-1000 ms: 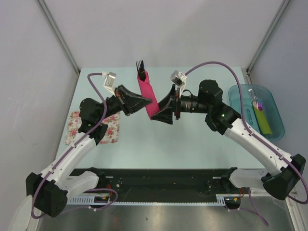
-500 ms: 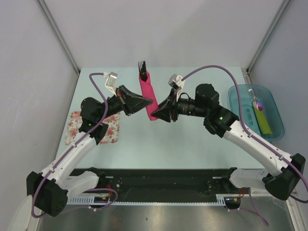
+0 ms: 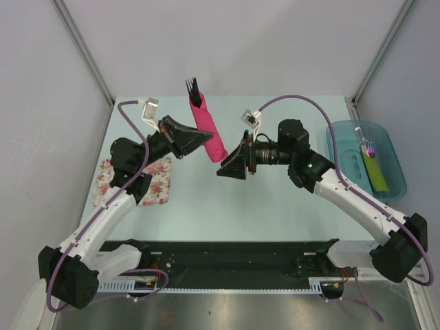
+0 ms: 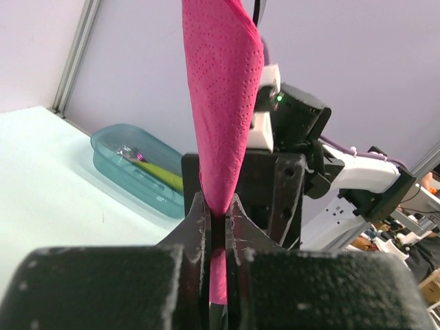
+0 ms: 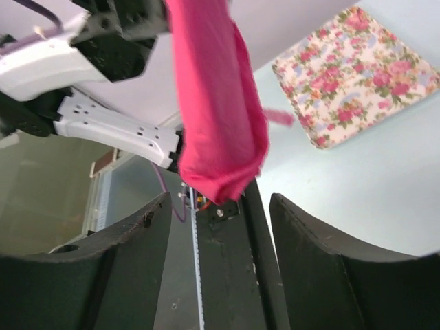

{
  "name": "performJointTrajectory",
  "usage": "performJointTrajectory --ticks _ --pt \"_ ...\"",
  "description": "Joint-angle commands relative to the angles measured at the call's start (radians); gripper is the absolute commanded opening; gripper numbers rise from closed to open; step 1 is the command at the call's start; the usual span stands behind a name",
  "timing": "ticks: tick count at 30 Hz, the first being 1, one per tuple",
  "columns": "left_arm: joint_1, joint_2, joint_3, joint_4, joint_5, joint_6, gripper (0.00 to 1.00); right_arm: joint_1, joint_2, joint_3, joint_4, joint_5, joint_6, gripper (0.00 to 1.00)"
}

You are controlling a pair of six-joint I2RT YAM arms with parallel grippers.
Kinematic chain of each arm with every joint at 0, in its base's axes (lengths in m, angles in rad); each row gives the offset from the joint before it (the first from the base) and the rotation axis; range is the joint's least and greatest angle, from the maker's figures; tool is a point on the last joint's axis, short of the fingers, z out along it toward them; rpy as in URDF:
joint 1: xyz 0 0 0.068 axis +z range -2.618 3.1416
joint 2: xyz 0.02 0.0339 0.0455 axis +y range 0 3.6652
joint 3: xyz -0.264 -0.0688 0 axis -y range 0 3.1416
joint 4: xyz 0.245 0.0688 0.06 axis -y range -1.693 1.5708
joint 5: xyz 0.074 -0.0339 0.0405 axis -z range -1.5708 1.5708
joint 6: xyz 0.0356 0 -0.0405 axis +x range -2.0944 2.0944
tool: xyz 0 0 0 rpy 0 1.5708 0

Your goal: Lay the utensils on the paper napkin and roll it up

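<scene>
The magenta paper napkin is rolled into a tube around the utensils; black fork tines stick out of its far end. My left gripper is shut on the roll's lower part and holds it above the table. In the left wrist view the roll rises from between the closed fingers. My right gripper is open, just right of the roll's near end and apart from it. In the right wrist view the roll's end hangs above the spread fingers.
A white floral cloth lies at the table's left. A teal tray at the right holds a purple fork and a yellow-green strip. The arms' black base rail runs along the near edge.
My left gripper has moved the roll only slightly. My right gripper has stayed open and drawn back slightly.
</scene>
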Motion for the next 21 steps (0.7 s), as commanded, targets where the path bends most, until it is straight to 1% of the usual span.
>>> performJointTrajectory --ticks 1,2,3,5,8,9,14,15,18,21 --pt "0.007 -0.013 0.046 0.090 -0.031 0.003 0.00 0.027 -0.041 0.055 -0.121 0.120 -0.107 0.65" --pt "0.005 -0.014 0.045 0.090 -0.032 0.003 0.00 0.044 -0.044 0.061 -0.138 0.146 -0.145 0.66" --pt "0.005 -0.011 0.045 0.088 -0.031 0.005 0.00 0.050 -0.044 0.069 -0.177 0.216 -0.165 0.69" --pt "0.005 -0.011 0.045 0.088 -0.029 0.008 0.00 0.054 -0.050 0.084 -0.198 0.282 -0.206 0.73" --pt "0.005 -0.007 0.043 0.090 -0.028 0.014 0.00 0.065 -0.059 0.115 -0.237 0.391 -0.257 0.82" --pt "0.005 -0.007 0.042 0.087 -0.028 0.018 0.00 0.067 -0.061 0.124 -0.247 0.405 -0.276 0.86" --pt "0.004 0.000 0.034 0.076 -0.029 0.031 0.00 0.145 -0.064 0.181 -0.273 0.510 -0.394 0.89" --pt "0.004 -0.002 0.034 0.078 -0.032 0.032 0.00 0.154 -0.063 0.186 -0.277 0.519 -0.426 0.89" --pt "0.004 0.001 0.036 0.071 -0.034 0.037 0.00 0.176 -0.044 0.201 -0.285 0.539 -0.455 0.90" --pt "0.004 0.003 0.037 0.064 -0.034 0.038 0.00 0.189 -0.033 0.204 -0.283 0.541 -0.478 0.85"
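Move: The near end of the rolled napkin is about 3 cm to the right hand's left, 1 cm ahead and roughly level. The left gripper's pinch on the roll lies some 6 cm ahead, 4 cm left and 5 cm above; the fork tines stand about 16 cm ahead, 7 cm left and 11 cm above. From the left hand, that near end is around 5 cm back, 2 cm right and 4 cm lower. Left keeps its pinch; right opens wider by the near end, dips forward, then rises about 4 cm, rolling. ##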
